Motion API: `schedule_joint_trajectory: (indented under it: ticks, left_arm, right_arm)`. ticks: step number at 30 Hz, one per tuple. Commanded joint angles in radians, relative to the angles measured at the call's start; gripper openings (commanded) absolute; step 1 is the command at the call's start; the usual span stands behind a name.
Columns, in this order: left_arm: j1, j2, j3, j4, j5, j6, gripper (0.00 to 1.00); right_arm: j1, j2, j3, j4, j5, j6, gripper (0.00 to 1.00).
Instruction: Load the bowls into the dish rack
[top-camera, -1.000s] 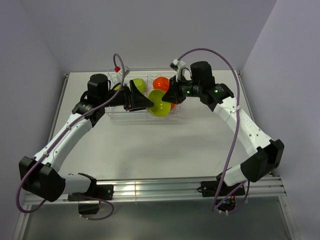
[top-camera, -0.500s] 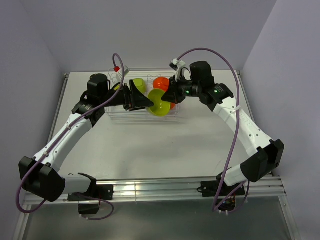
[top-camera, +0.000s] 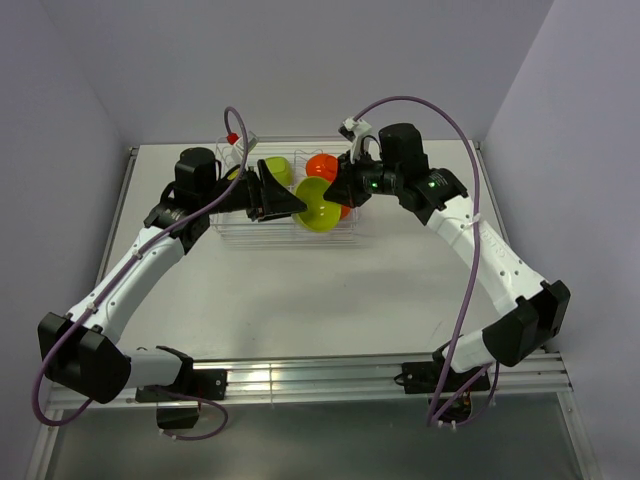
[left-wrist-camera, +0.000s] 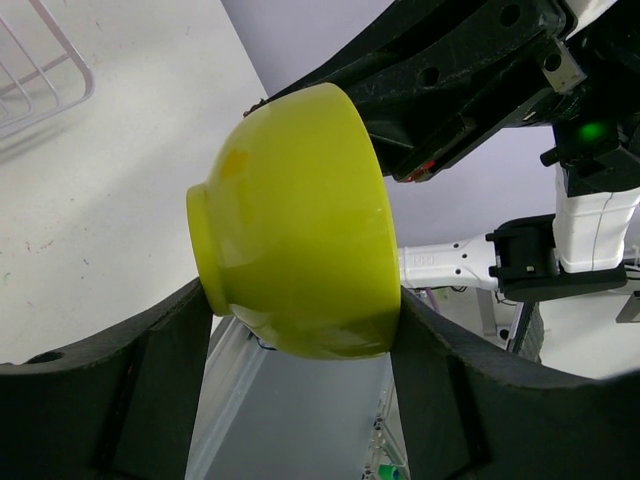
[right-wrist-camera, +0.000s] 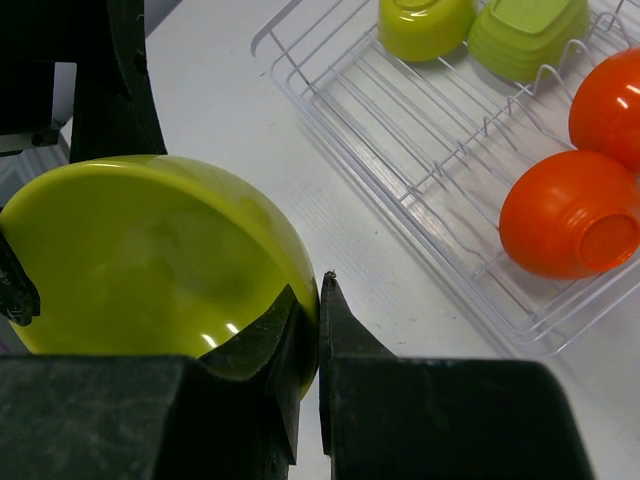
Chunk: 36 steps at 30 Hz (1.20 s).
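A lime-green bowl (top-camera: 318, 207) hangs on its side above the front edge of the wire dish rack (top-camera: 232, 236). My right gripper (top-camera: 341, 194) pinches its rim; the right wrist view shows the rim (right-wrist-camera: 150, 260) between the closed fingers of that gripper (right-wrist-camera: 318, 292). My left gripper (top-camera: 288, 205) spans the same bowl (left-wrist-camera: 300, 220), with base and rim touching both fingers of the gripper (left-wrist-camera: 300, 298). The rack (right-wrist-camera: 400, 130) holds two lime bowls (right-wrist-camera: 425, 20) (right-wrist-camera: 530, 35) and two orange bowls (right-wrist-camera: 570, 215) (right-wrist-camera: 610, 95).
The rack stands at the back centre of the white table (top-camera: 320, 290). Purple cables arc over both arms. Grey walls close in at the back and both sides. A metal rail (top-camera: 320, 378) runs along the near edge.
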<state>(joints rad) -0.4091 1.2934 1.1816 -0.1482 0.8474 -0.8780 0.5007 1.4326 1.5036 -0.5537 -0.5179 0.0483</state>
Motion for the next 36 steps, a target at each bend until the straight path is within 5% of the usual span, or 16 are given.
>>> schedule_joint_trajectory:
  ticks: [1, 4, 8, 9, 15, 23, 30, 36]
  left_arm:
    - [-0.01, -0.005, 0.009, 0.05, 0.002, -0.009, 0.64]
    - [-0.008, -0.006, 0.009, 0.039, -0.004, 0.005, 0.43]
    - [-0.01, -0.008, 0.0, 0.03, -0.013, 0.019, 0.03]
    - [-0.01, -0.008, 0.0, 0.026, -0.016, 0.023, 0.0]
    - [-0.008, -0.016, -0.008, 0.001, -0.041, 0.043, 0.0]
    - [0.021, -0.02, -0.037, -0.027, -0.074, 0.06, 0.0]
    - [0.052, -0.023, -0.034, -0.083, -0.133, 0.123, 0.0]
    - [0.087, 0.009, 0.058, -0.214, -0.258, 0.258, 0.0]
  right_arm:
    - [0.029, -0.041, 0.023, 0.04, -0.001, -0.013, 0.0]
    - [0.03, -0.04, 0.023, 0.038, -0.002, -0.016, 0.0]
    - [0.03, -0.037, 0.024, 0.035, -0.007, -0.016, 0.0]
    - [0.03, -0.035, 0.026, 0.034, -0.005, -0.018, 0.08]
    - [0.03, -0.035, 0.023, 0.037, -0.001, -0.013, 0.46]
    - [0.03, -0.038, 0.024, 0.034, 0.01, -0.013, 0.68]
    - [0.03, -0.06, 0.012, 0.028, 0.054, -0.025, 0.98]
    - [0.013, -0.075, -0.002, -0.002, 0.065, -0.033, 1.0]
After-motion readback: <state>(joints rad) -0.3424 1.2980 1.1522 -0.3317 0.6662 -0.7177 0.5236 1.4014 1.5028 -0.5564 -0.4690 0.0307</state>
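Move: The left hand already holds the last green bowl. The dish rack's middle lies about 21 cm ahead of that hand, 4 cm to its left and 27 cm below. In the rack, from that hand, the front orange bowl is some 17 cm ahead and 8 cm right, the square green bowl 25 cm ahead and 7 cm left. The held bowl's middle is 5 cm left of the right hand and 2 cm back. Right fingers open wide, releasing the bowl; the left carries it about 6 cm down, leftward and forward, towards the rack. ##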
